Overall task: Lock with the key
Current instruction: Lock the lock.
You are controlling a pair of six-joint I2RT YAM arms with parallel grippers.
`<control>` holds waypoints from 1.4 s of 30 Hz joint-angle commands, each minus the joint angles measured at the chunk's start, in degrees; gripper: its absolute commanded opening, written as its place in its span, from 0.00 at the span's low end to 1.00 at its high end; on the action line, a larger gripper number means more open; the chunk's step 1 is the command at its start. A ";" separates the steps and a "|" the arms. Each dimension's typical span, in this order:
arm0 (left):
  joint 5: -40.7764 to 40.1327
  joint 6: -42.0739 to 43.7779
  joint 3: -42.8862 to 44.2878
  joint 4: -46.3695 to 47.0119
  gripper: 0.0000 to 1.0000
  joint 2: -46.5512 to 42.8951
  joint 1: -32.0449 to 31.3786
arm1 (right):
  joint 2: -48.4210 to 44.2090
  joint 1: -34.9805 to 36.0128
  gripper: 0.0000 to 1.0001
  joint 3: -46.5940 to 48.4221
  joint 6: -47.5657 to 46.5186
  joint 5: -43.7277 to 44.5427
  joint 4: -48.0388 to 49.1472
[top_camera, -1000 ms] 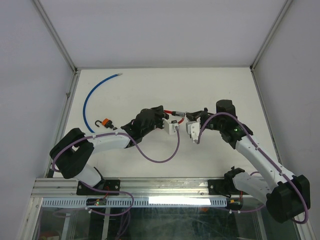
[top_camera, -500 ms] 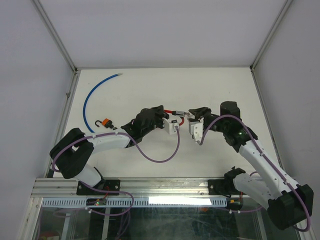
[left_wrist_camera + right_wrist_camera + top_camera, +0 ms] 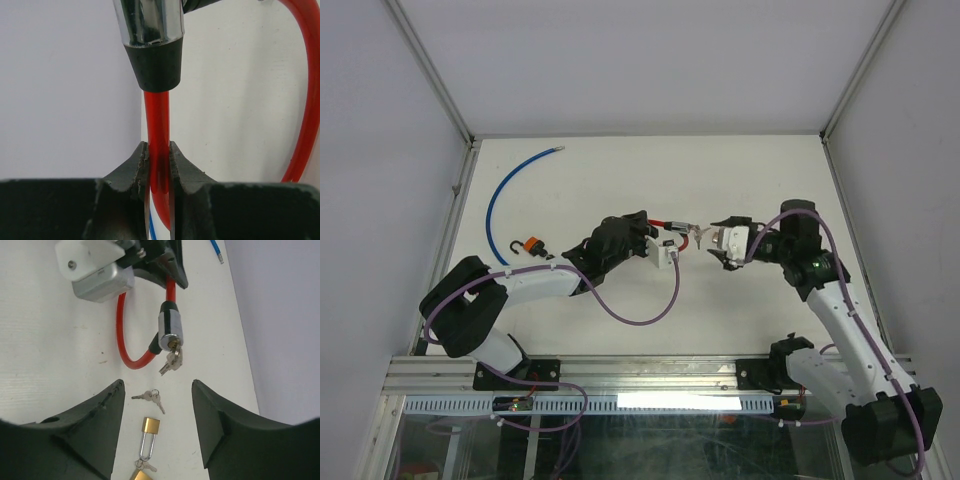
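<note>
A red cable lock [image 3: 124,340] loops over the table, and its chrome cylinder [image 3: 168,332] has a key [image 3: 173,358] stuck in its end with a second key dangling. My left gripper [image 3: 159,162] is shut on the red cable [image 3: 156,115] just below the cylinder [image 3: 148,22], holding it up. In the top view this gripper [image 3: 658,240] sits mid-table. My right gripper [image 3: 157,386] is open, drawn back from the key with nothing between its fingers. From above, the right gripper [image 3: 720,243] is just right of the keys [image 3: 690,238].
Under the right gripper lie a loose pair of keys [image 3: 150,397] and a brass padlock [image 3: 149,432], with another brass padlock [image 3: 137,475] at the view's edge. A blue cable [image 3: 500,195] and a small orange padlock [image 3: 530,245] lie at the left.
My right gripper has opened, let go of the key in the cylinder and pulled back to the right. The left gripper still grips the red cable in the same place.
</note>
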 commanded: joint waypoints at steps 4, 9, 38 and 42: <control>-0.13 -1.02 0.67 -4.34 0.00 0.36 0.42 | 2.01 -9.26 0.60 7.42 21.18 -17.10 0.92; 0.07 -1.14 0.68 -4.46 0.00 0.43 0.46 | 7.28 -12.99 0.61 8.25 36.05 -23.92 5.10; 0.57 -1.56 1.14 -5.41 0.00 0.67 0.46 | 16.50 -1.47 0.25 5.80 17.16 -10.42 13.91; 0.61 -1.56 1.13 -5.41 0.00 0.72 0.44 | 16.34 -1.14 0.15 5.66 16.42 -9.77 13.85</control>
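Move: About 3 cm ahead of the open right hand, 3 cm to its left and 2 cm lower sits the key in the end of the lock. The chrome lock barrel lies roughly 8 cm left and 4 cm ahead of that hand, and the red cable's loop hangs some 7 cm left, 1 cm ahead and 5 cm below it. From the left hand, which already grips the cable behind the barrel, the key is about 11 cm to the right and 2 cm back. Backing off first, the right hand rises about 4 cm and drifts slightly right, rolling its forward side down some 30 degrees and tilting its fingers up. It then sinks 5 to 6 cm while swinging forward and left to the key, unrolls partway, and closes its fingertips around the key's head. The left hand keeps its grip on the cable and holds still. ##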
